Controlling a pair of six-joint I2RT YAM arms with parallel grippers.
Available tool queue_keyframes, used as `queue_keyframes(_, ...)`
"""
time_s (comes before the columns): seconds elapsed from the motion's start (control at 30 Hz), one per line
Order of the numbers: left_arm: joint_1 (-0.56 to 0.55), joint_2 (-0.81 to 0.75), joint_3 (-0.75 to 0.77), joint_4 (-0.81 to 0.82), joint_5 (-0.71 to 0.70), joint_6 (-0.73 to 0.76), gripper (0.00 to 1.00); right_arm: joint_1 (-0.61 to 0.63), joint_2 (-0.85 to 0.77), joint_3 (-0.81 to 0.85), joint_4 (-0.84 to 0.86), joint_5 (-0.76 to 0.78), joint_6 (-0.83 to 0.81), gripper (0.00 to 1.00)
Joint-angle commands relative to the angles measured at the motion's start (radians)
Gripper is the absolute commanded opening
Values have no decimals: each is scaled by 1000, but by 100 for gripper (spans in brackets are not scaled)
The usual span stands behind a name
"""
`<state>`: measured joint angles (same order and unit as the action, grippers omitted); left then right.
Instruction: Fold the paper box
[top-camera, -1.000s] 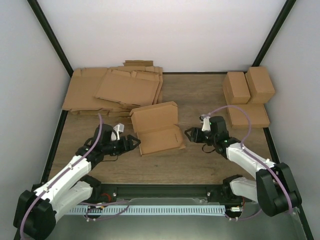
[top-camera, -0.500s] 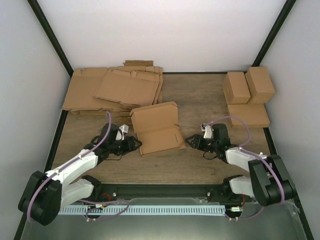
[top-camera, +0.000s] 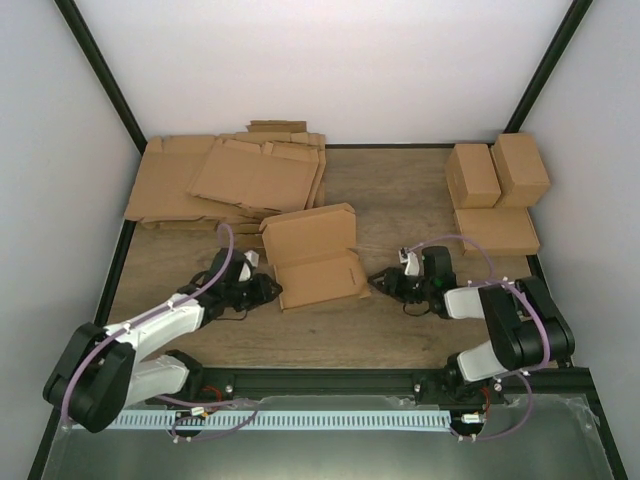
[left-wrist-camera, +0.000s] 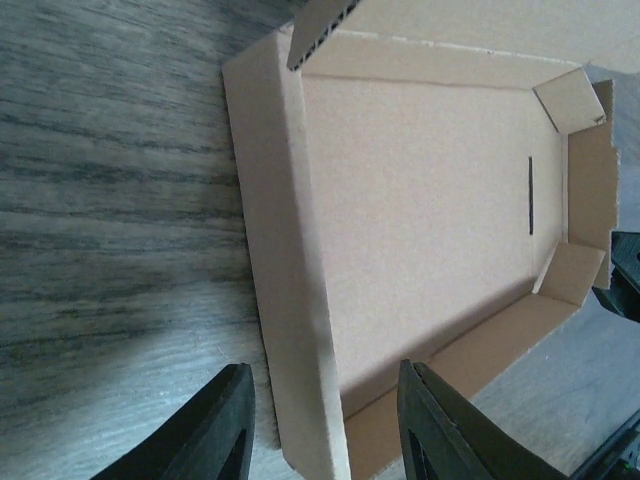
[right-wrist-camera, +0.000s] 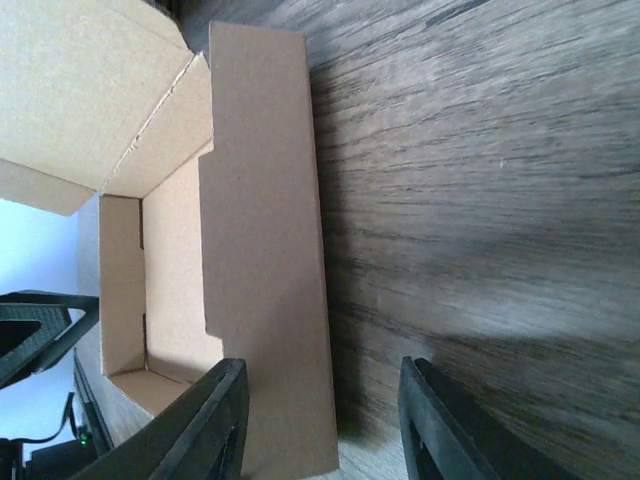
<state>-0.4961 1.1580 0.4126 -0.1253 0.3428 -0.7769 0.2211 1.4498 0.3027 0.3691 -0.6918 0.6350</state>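
Note:
The paper box (top-camera: 315, 262) lies half-folded in the middle of the table, its tray open and its lid flap raised at the back. My left gripper (top-camera: 268, 287) is open at the box's left side. In the left wrist view the left side wall (left-wrist-camera: 285, 250) stands between the gripper's (left-wrist-camera: 322, 366) jaws, touching neither. My right gripper (top-camera: 378, 281) is open at the box's right side. The right side wall (right-wrist-camera: 265, 200) stands by the right gripper's (right-wrist-camera: 322, 362) left finger, with bare wood across the rest of the gap.
A pile of flat cardboard sheets (top-camera: 230, 180) lies at the back left, just behind the box. Two folded boxes (top-camera: 495, 172) stand at the back right, with a flatter one (top-camera: 497, 230) in front of them. Black frame posts run along both side edges.
Both grippers have come down at the box's side walls, the left at the left and the right at the right. Both pairs of jaws have narrowed. The box has not moved.

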Motion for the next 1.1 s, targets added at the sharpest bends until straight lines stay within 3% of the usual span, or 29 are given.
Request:
queue_keyframes(0.0, -4, 33, 3, 62, -28, 1, 41, -29, 52, 37, 25, -20, 27, 43)
queue_keyframes(0.33, -4, 129, 12, 122, -54, -6, 37, -34, 164, 78, 109, -135, 56, 43)
queue_keyframes(0.6, -4, 188, 5, 165, -43, -4, 7, -34, 188, 76, 174, -224, 70, 42)
queue_keyframes(0.97, -4, 154, 9, 121, -61, 27, 4, -34, 12, 53, 164, -235, 87, 44)
queue_keyframes(1.07, -5, 151, 8, 116, -68, 31, 4, -34, -10, 54, 179, -283, 98, 50)
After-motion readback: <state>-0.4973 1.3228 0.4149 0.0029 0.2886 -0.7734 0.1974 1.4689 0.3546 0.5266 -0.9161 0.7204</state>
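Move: The tray's left wall is right beside the left hand's open fingertips. Its middle lies about 3 cm ahead, level sideways and some 3 cm below; the tray floor's middle is about 8 cm to the right and 2 cm ahead, and the raised lid panel some 11 cm ahead and 6 cm right. From the right hand, the tray's right end wall is 2 cm left, 3 cm ahead and about 1 cm below; the lid panel is 9 cm ahead and 12 cm left. The left fingers pinch the tray's left wall near its near end, after sinking about 3 cm with a slight forward creep to straddle it. The right hand, fingers half open, keeps one finger alongside the right end wall as it slips forward, then nudges left about 2 cm, and finally rises some 5 cm, the whole time rolling its left side up. ##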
